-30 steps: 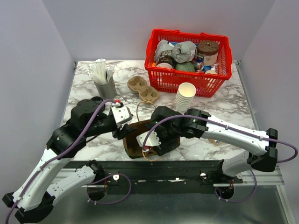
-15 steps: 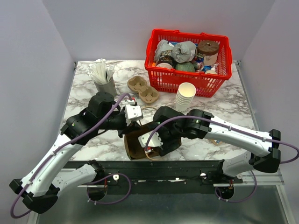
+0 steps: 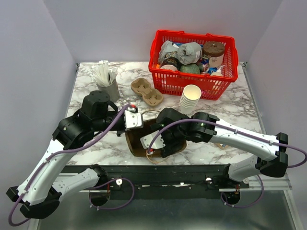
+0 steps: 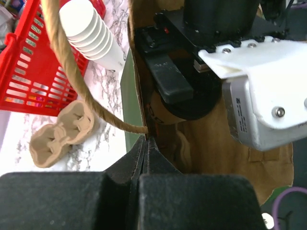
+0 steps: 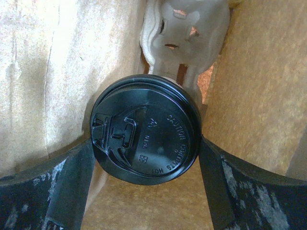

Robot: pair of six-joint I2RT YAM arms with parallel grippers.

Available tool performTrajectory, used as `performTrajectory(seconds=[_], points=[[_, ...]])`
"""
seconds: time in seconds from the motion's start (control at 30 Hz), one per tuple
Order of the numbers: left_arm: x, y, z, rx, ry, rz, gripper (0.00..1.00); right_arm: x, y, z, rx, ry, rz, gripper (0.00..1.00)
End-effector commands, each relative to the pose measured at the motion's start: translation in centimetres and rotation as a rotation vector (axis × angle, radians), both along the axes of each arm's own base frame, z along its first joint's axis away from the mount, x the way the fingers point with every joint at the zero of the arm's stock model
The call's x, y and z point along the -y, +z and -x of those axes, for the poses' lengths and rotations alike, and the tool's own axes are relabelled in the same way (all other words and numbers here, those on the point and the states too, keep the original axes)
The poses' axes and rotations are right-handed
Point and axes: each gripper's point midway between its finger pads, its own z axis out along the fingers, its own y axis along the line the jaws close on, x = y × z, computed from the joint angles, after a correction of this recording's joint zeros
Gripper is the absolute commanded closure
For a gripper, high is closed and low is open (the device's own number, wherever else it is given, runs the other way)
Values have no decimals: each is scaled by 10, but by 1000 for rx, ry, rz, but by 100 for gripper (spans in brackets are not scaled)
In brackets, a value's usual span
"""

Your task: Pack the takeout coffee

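A brown paper bag (image 3: 133,146) lies open near the table's front edge. My right gripper (image 3: 160,140) reaches inside it. In the right wrist view its fingers press both sides of the black-lidded coffee cup (image 5: 144,129), so this gripper (image 5: 146,143) is shut on the cup. A pulp cup carrier (image 5: 184,33) sits deeper in the bag. My left gripper (image 4: 145,143) is shut on the bag's rim (image 4: 139,86), just below where the rope handle (image 4: 72,62) joins. In the top view the left gripper (image 3: 126,130) is at the bag's left edge.
A stack of white paper cups (image 3: 191,99) stands behind the bag. An empty pulp carrier (image 3: 146,92) lies beside it. A red basket (image 3: 178,82) full of items is at the back right. A grey holder of white stirrers (image 3: 106,84) is at the back left.
My left gripper has shut on the bag's left rim. The bag's mouth has shifted slightly left. The right gripper keeps its hold inside the bag.
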Motion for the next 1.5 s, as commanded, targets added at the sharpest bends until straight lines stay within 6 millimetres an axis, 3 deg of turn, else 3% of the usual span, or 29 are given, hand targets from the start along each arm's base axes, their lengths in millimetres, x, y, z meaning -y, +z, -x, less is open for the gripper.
performTrajectory(seconds=[0.0, 0.13, 0.43, 0.77, 1.23, 1.47], points=[[-2, -4, 3, 93, -53, -5, 100, -3, -9, -8, 43, -21, -1, 50], [2, -25, 11, 54, -74, -11, 100, -9, -17, -14, 67, -35, -20, 50], [11, -30, 23, 84, -73, 29, 100, -5, -22, -25, 106, -110, -23, 47], [25, -34, 37, 68, -165, 46, 100, 6, -44, -29, 136, -98, 45, 46], [27, -39, 31, 73, -128, 68, 100, -3, -71, -44, 116, -66, 119, 47], [25, -32, 20, 74, -58, 123, 100, -4, -79, -48, 109, -31, 135, 47]])
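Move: In the open bag, the right hand already grips the lidded coffee cup, with the cup carrier's nearer-to-it slot about 4 cm ahead, 3 cm left and 12 cm below. From there the paper-cup stack is some 17 cm ahead and 11 cm right, 8 cm lower; the spare carriers are about 27 cm ahead, 6 cm left, 13 cm down. For the left hand, already pinching the rim, that slot lies roughly 2 cm ahead, 5 cm right, 22 cm below. Lowering the held cup about 6 cm into the bag, the right hand also works forward some 4 cm towards the carrier's slot and steepens its fingers slightly, keeping its grip around the cup. The left hand, fingers still shut on the bag's rim, comes down about 6.5 cm alongside and draws back roughly 2 cm. ##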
